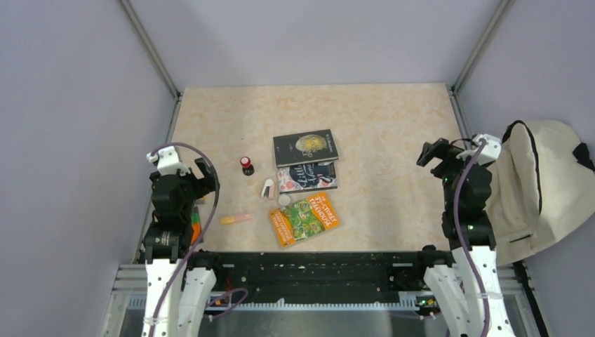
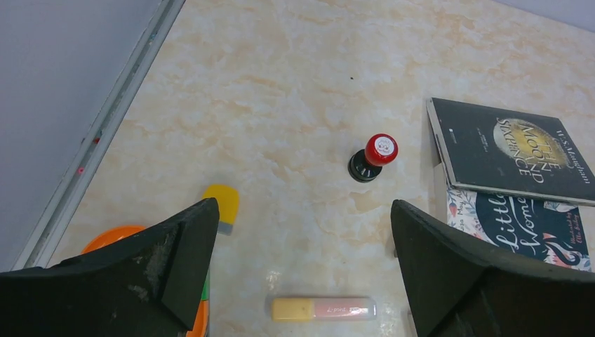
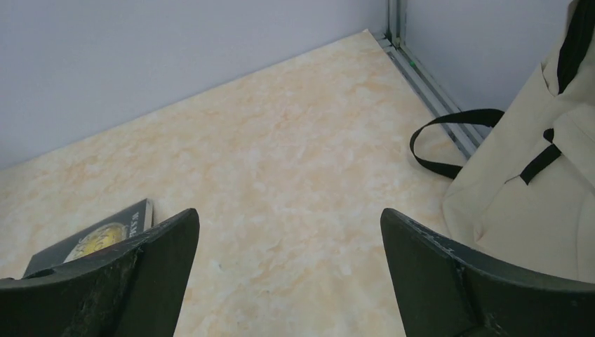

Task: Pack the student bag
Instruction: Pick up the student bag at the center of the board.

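Observation:
The cream-beige student bag [image 1: 544, 186] slumps at the table's right edge, partly behind my right arm; its side and a black strap loop [image 3: 449, 140] show in the right wrist view. My right gripper [image 1: 435, 151] hangs open beside it, nothing between its fingers [image 3: 291, 217]. Three books lie mid-table: a black one [image 1: 305, 147], a dark floral one [image 1: 307, 176] and an orange one [image 1: 304, 219]. My left gripper [image 1: 184, 168] is open above the left side [image 2: 302, 210], over a yellow-pink highlighter [image 2: 323, 308].
A red-capped stamp [image 2: 374, 156] stands left of the books. A small white-pink object [image 1: 267, 188] and a round white piece [image 1: 284, 200] lie near the books. A yellow-tipped piece [image 2: 222, 206] and an orange object [image 2: 116, 235] sit under my left gripper. Grey walls enclose the table.

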Robot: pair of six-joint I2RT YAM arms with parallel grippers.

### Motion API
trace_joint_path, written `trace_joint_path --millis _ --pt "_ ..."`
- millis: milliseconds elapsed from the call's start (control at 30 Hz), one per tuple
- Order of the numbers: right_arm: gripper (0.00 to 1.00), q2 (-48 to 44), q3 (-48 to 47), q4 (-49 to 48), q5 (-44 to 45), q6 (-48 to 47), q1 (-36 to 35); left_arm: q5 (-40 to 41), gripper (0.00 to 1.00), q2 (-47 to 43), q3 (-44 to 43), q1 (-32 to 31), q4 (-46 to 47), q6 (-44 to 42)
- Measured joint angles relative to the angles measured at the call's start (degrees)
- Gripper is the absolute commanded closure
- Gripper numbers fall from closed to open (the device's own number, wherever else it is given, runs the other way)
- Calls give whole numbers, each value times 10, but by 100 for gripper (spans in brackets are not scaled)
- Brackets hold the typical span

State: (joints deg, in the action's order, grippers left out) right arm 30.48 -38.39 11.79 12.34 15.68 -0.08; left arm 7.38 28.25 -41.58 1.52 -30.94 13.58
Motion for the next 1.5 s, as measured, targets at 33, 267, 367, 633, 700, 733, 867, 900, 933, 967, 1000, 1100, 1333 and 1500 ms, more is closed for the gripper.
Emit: trace_joint_path --millis 33,267,367,633,700,733,867,900,933,967,1000,1100,1333,1500 --pt "1 0 2 5 1 0 0 0 3 0 0 0 -1 0" --pt "1 -15 16 -6 14 10 0 2 2 0 0 2 -2 5" --pt "1 -31 49 -38 5 13 0 7 2 3 0 4 -2 7" --pt "1 10 47 -66 -10 -20 0 28 2 5 0 9 -3 6" --pt "1 55 -1 -48 15 -38 0 30 2 5 0 10 -3 5" --pt "1 74 -23 -42 30 -47 0 30 2 5 0 11 -3 4" --pt "2 118 -81 -21 89 -95 0 30 2 5 2 12 0 2" --pt "2 124 -94 -15 104 -110 0 30 2 6 3 12 1 0" --pt "3 132 -108 -8 123 -127 0 30 2 7 5 12 1 0" --pt "4 140 -122 -3 140 -143 0 30 2 10 5 12 1 -1" --pt "5 151 -139 3 161 -162 0 30 2 14 5 12 1 -1" --pt "6 187 -189 15 234 -226 0 30 2 29 5 14 3 -2" --pt "3 188 -217 10 356 -373 0 30 2 58 5 15 5 -3" --pt "1 153 -217 -6 391 -435 0 30 2 62 5 15 5 -3"
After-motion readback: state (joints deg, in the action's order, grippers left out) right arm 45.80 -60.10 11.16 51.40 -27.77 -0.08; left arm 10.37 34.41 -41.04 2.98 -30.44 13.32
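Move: The student bag stands just off the board's right edge, its middle some 30 cm to the right of the empty right hand, about 5 cm back and 16 cm lower. Its black strap loop reaches over the board's edge about 12 cm ahead of that hand, 11 cm to its right and 26 cm lower. The dark book lies far across, roughly 38 cm left and 6 cm ahead. From the left hand the bag is about 99 cm to the right, nearly level ahead, 12 cm lower. The right hand heads for the bag, fingers wide open: after a small dip and a nudge forward it sweeps right by about 12 cm and climbs about as much, then draws back past where it began. On the way the wrist swings clockwise and rolls its left side down, roughly 35 degrees each, tipping down somewhat. The left hand, open too, sinks a couple of centimetres. ##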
